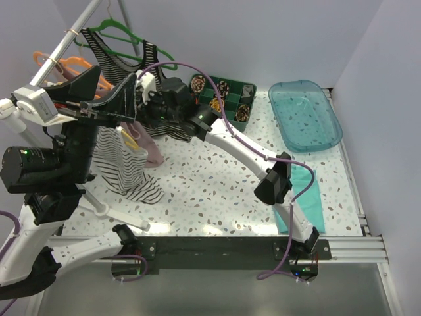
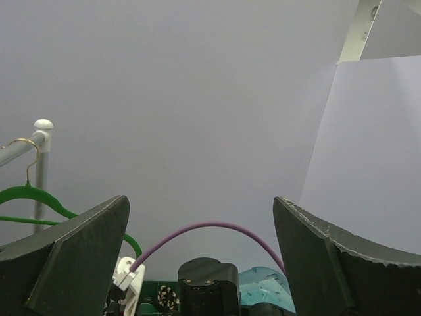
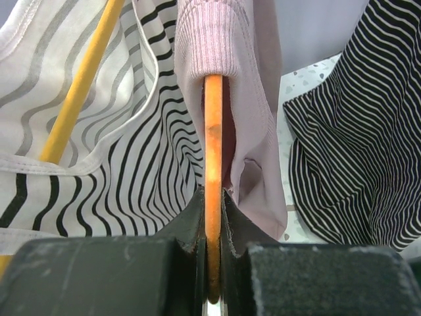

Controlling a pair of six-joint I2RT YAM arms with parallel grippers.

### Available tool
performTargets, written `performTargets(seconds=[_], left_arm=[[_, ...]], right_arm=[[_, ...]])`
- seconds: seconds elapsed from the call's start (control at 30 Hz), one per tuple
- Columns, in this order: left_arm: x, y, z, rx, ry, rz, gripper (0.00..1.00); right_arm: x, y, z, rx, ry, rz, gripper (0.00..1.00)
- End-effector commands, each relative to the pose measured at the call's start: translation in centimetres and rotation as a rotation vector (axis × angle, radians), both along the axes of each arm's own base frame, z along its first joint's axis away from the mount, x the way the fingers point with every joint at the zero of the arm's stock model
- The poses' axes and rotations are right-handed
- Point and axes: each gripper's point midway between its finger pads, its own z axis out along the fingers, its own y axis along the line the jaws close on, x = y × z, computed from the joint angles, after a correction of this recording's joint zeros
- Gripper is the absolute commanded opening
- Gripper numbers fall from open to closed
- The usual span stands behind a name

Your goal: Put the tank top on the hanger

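The orange hanger (image 3: 213,151) runs edge-on straight up the right wrist view, and my right gripper (image 3: 213,204) is shut on its thin bar. The pink tank top (image 3: 227,46) drapes over the hanger's upper part and hangs down its right side. From above, the tank top (image 1: 154,149) shows as a mauve fold below my right gripper (image 1: 141,108), which is partly hidden behind the left arm. My left gripper (image 1: 108,92) is raised just left of it. It stands wide open (image 2: 199,199) with nothing between its fingers.
A white striped top (image 1: 122,168) on a yellow hanger (image 3: 79,85) hangs at left. A black striped top (image 3: 355,145) hangs on a green hanger (image 1: 125,33) from the rail (image 1: 66,43). A green tray (image 1: 227,95), blue bin (image 1: 306,115) and teal cloth (image 1: 306,197) lie at right.
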Motion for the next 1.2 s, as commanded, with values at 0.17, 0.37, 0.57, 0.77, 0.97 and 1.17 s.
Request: performTargets(seconds=[0.17, 0.37, 0.57, 0.77, 0.97, 1.17], left_arm=[[-0.6, 0.6, 1.0, -0.043, -0.030, -0.007, 0.96], [-0.5, 0.4, 1.0, -0.043, -0.029, -0.010, 0.96], [0.0, -0.3, 0.9, -0.055, -0.015, -0.029, 0.96], [0.8, -1.3, 0.7, -0.043, -0.009, -0.030, 0.96], [1.9, -3.4, -0.1, -0.030, 0.004, -0.067, 0.96], [3.2, -6.5, -2.2, 0.000, 0.045, -0.136, 0.96]], right_arm=[[-1.6, -1.5, 7.3, 0.133, -0.095, 0.007, 0.00], [-1.5, -2.0, 7.1, 0.125, -0.095, -0.014, 0.07], [-2.0, -3.4, 8.5, 0.145, -0.113, -0.034, 0.48], [-3.7, -6.3, 10.1, 0.173, -0.119, -0.054, 0.77], [-4.8, -11.4, 9.8, 0.175, -0.093, -0.185, 0.89], [-4.4, -20.1, 5.6, 0.167, -0.017, -0.516, 0.99]])
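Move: The orange hanger carrying the pink tank top is pinched at its near end by the right hand, its middle about 18 cm to the left, 7 cm ahead and 4 cm up. The tank top hangs about 15 cm left, 5 cm ahead and 10 cm down; the yellow hanger is roughly 15 cm left and 6 cm back, level in height, and the green hanger about 13 cm ahead, 4 cm left and 8 cm up. From the left hand, the orange hanger is some 20 cm ahead, 18 cm left and 22 cm below. The orange hanger's end comes free as the right fingers open wide from their pinch. The right hand backs off along the line of the hanger, mainly to the right by about 14 cm, rising some 5 cm and drawing back 6, while turning roughly 15 degrees clockwise. The left hand, empty and open, drifts about 5 cm right and a little forward. ##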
